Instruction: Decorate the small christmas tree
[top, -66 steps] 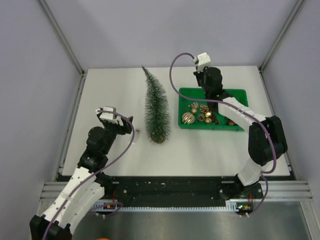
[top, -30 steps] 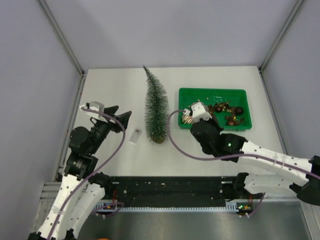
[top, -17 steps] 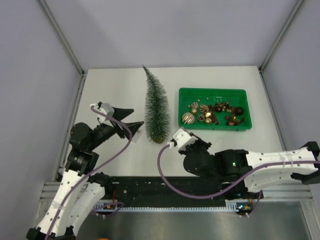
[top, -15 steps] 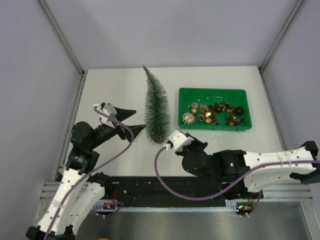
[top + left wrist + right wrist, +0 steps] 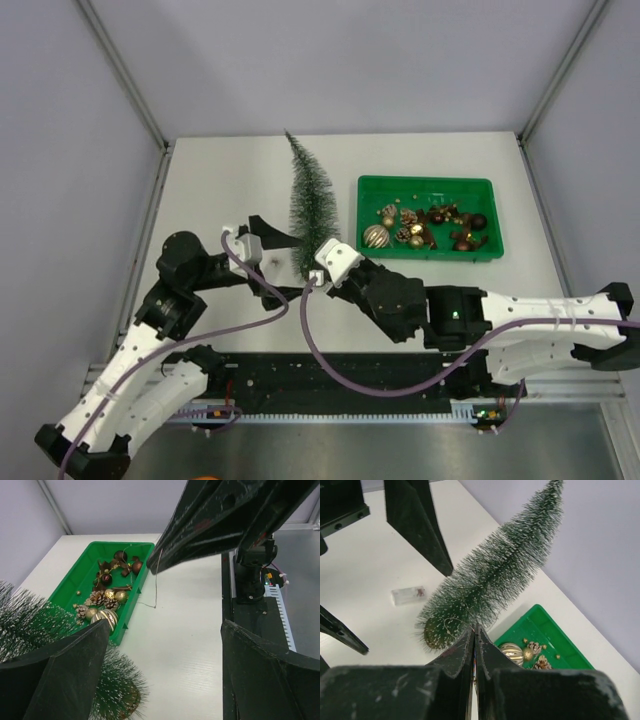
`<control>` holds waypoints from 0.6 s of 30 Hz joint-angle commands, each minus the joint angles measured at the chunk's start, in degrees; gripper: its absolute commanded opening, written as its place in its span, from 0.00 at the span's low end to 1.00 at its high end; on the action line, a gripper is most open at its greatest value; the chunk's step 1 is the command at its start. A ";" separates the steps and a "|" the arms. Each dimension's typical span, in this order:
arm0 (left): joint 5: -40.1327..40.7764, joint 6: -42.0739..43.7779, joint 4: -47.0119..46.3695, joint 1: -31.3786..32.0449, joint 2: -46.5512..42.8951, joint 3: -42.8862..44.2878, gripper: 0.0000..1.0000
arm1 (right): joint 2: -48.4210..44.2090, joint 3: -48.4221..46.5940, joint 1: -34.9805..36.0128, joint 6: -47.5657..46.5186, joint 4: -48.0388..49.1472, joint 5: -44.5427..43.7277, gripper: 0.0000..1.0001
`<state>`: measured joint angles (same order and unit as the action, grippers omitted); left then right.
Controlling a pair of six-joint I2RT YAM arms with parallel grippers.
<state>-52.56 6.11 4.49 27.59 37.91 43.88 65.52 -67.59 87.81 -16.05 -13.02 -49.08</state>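
Observation:
The small christmas tree (image 5: 312,205) stands mid-table, dark green and frosted, also in the right wrist view (image 5: 495,580) and at the left wrist view's lower left (image 5: 40,630). My left gripper (image 5: 290,265) is open wide just left of the tree's foot; its fingers (image 5: 75,675) frame bare table (image 5: 165,624). My right gripper (image 5: 305,282) is shut, tips pressed together (image 5: 474,626) in front of the tree's base. A thin wire (image 5: 156,587) hangs from those tips and loops over the lower branches (image 5: 440,625).
A green tray (image 5: 428,185) of gold balls, pine cones and dark ornaments (image 5: 420,225) sits right of the tree (image 5: 135,595) (image 5: 545,630). A small clear box (image 5: 407,595) lies on the table left of the tree. Grey walls enclose the table.
My right arm swung from the tray down to the tree's base, staying shut. My left gripper moved right toward the tree and opened wider.

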 commanded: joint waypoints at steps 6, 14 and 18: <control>0.79 0.92 -5.88 4.31 5.06 2.44 0.99 | 2.51 -2.98 -1.68 -0.91 3.70 5.84 0.00; 3.77 1.80 -9.23 6.16 7.96 2.26 0.86 | 1.63 -2.28 -1.85 -0.47 3.44 5.49 0.00; 4.83 1.71 -9.59 6.16 7.97 2.53 0.44 | 1.02 -1.58 -1.77 -0.29 3.17 4.96 0.00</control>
<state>-49.36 7.31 -0.60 33.54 46.11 44.64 68.38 -67.59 86.43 -16.80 -11.90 -43.81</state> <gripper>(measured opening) 0.643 0.003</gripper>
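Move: Hanging from the right hand's shut fingertips, the thin wire of the light string is about 6 cm to the left hand's right, level front-to-back and roughly 1 cm higher. The tree's base is some 8 cm ahead, 4 cm right and 30 cm below the left hand; the small clear box lies about 9 cm ahead and 8 cm left, down on the table. From the right hand, the left gripper is about 7 cm left, 3 cm lower, level front-to-back. Reaching right towards the wire with open fingers, the left hand goes about 3 cm, sinking about a centimetre and easing slightly forward late on, then closes its fingers part-way around the wire. The right hand, still pinching the wire, brings it some 2 cm left and 1.5 cm down to meet them, then holds still. ##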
